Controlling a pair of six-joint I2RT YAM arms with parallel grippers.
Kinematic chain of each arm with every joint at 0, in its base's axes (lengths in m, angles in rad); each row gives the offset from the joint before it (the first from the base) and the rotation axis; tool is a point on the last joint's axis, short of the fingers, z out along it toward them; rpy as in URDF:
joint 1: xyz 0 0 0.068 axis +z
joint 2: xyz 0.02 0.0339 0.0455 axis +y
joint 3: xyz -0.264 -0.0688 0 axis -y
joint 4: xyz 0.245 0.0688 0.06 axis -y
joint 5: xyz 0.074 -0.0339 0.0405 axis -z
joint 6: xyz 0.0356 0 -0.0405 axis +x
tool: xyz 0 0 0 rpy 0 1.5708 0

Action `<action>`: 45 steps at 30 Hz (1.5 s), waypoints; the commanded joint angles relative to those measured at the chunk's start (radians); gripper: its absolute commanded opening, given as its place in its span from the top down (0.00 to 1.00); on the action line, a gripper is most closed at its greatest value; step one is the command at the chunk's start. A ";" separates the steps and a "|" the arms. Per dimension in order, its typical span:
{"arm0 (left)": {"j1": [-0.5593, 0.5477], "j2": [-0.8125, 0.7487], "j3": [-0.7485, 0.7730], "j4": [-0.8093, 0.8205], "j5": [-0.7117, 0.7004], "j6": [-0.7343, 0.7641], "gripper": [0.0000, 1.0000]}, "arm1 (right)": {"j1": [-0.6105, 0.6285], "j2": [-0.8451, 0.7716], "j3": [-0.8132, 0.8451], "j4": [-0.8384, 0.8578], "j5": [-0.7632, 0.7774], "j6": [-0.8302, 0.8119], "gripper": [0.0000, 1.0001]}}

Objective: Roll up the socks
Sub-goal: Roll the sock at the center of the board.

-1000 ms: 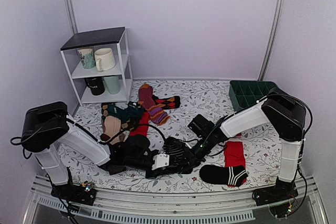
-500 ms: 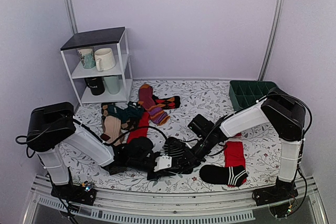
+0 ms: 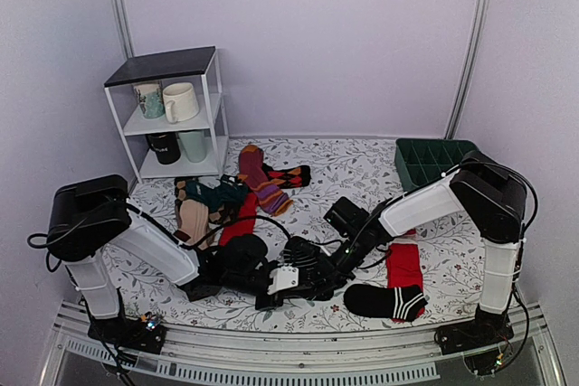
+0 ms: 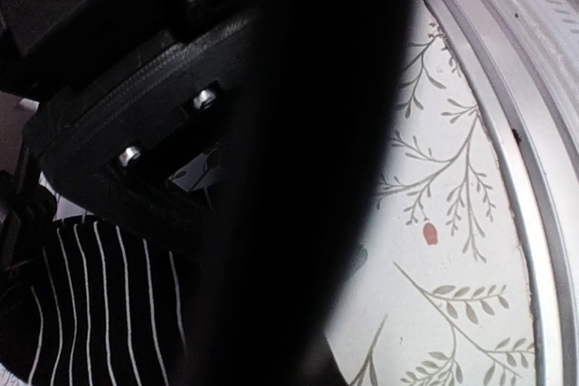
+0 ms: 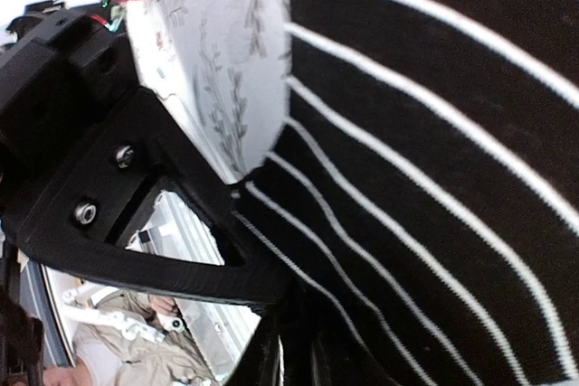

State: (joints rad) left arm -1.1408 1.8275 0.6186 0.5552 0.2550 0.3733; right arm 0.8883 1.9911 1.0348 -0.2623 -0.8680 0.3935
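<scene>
The black sock with thin white stripes (image 3: 303, 258) lies bunched on the floral cloth at the front middle, between my two grippers. My left gripper (image 3: 279, 283) is pressed against its near left side. In the left wrist view a dark blur hides the jaws and the sock (image 4: 81, 314) shows at the lower left. My right gripper (image 3: 319, 270) comes in from the right and is opening slightly against the sock. In the right wrist view the sock (image 5: 434, 133) fills the frame and runs in against the black finger (image 5: 136, 223).
A plain red sock (image 3: 403, 266) and a black sock with a white-striped end (image 3: 384, 300) lie at the front right. A pile of mixed socks (image 3: 217, 201) sits behind the left arm. A white shelf with mugs (image 3: 172, 115) stands back left, a green bin (image 3: 432, 160) back right.
My left arm has pushed a little to the right, bringing its gripper closer against the striped sock. The right arm has hardly moved.
</scene>
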 commanded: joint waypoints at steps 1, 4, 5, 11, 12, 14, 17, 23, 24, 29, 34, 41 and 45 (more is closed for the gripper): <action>0.007 -0.003 -0.009 -0.072 0.062 -0.059 1.00 | -0.002 0.019 -0.048 0.006 0.105 0.019 0.81; 0.032 -0.002 -0.018 -0.092 0.115 -0.106 1.00 | -0.002 -0.046 -0.080 0.120 0.128 0.016 0.74; 0.042 -0.002 -0.019 -0.099 0.137 -0.121 1.00 | -0.002 -0.076 -0.097 0.170 0.140 0.012 0.72; 0.079 0.000 -0.017 -0.135 0.211 -0.170 1.00 | -0.001 -0.273 -0.242 0.466 0.242 -0.046 0.64; 0.083 0.001 -0.017 -0.142 0.218 -0.174 1.00 | 0.000 -0.323 -0.281 0.515 0.273 -0.066 0.63; 0.091 0.005 -0.017 -0.147 0.240 -0.183 1.00 | 0.003 -0.396 -0.350 0.594 0.300 -0.113 0.60; 0.105 0.018 -0.014 -0.155 0.283 -0.196 1.00 | 0.053 -0.486 -0.428 0.665 0.353 -0.242 0.55; 0.116 0.024 -0.007 -0.166 0.304 -0.199 1.00 | 0.180 -0.493 -0.468 0.642 0.457 -0.462 0.56; 0.117 0.025 -0.007 -0.166 0.306 -0.200 1.00 | 0.197 -0.479 -0.462 0.625 0.477 -0.474 0.56; 0.121 0.029 -0.006 -0.163 0.312 -0.198 1.00 | 0.239 -0.385 -0.439 0.602 0.562 -0.484 0.57; 0.123 0.030 -0.007 -0.162 0.316 -0.194 1.00 | 0.261 -0.337 -0.423 0.596 0.632 -0.504 0.57; 0.127 0.034 -0.011 -0.151 0.322 -0.195 1.00 | 0.277 -0.313 -0.417 0.610 0.688 -0.524 0.58; 0.130 0.035 -0.011 -0.149 0.325 -0.195 1.00 | 0.284 -0.297 -0.412 0.612 0.655 -0.533 0.58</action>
State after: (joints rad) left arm -1.0176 1.8313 0.6193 0.4732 0.5907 0.1818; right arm 1.1519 1.6501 0.6025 0.3504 -0.2108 -0.1143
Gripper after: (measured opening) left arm 0.018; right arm 0.421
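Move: Both hands are at the near folded end of the black striped centre sock: it sits right at the left hand's shut fingertips, some 1 cm to their right, and about 1 cm left of the right hand's barely parted tips. The sock's striped body lies roughly 6 cm ahead of both. From the right hand, the black sock is about 16 cm right and 2 cm back, and the red sock some 20 cm right and 7 cm ahead. The left hand keeps its shut pinch on the sock's folded end, rolling about 20 degrees and easing some 2 cm to its left and slightly back. Meanwhile the right fingers open to nearly half, come free of the sock and rise about 8 cm, at first slightly forward; the hand then draws back and sinks some 6 cm, turning about 60 degrees so its fingers swing from pointing back-left to pointing down, left and a little forward, and stops with them parted about the folded end, just right of the left fingertips. ##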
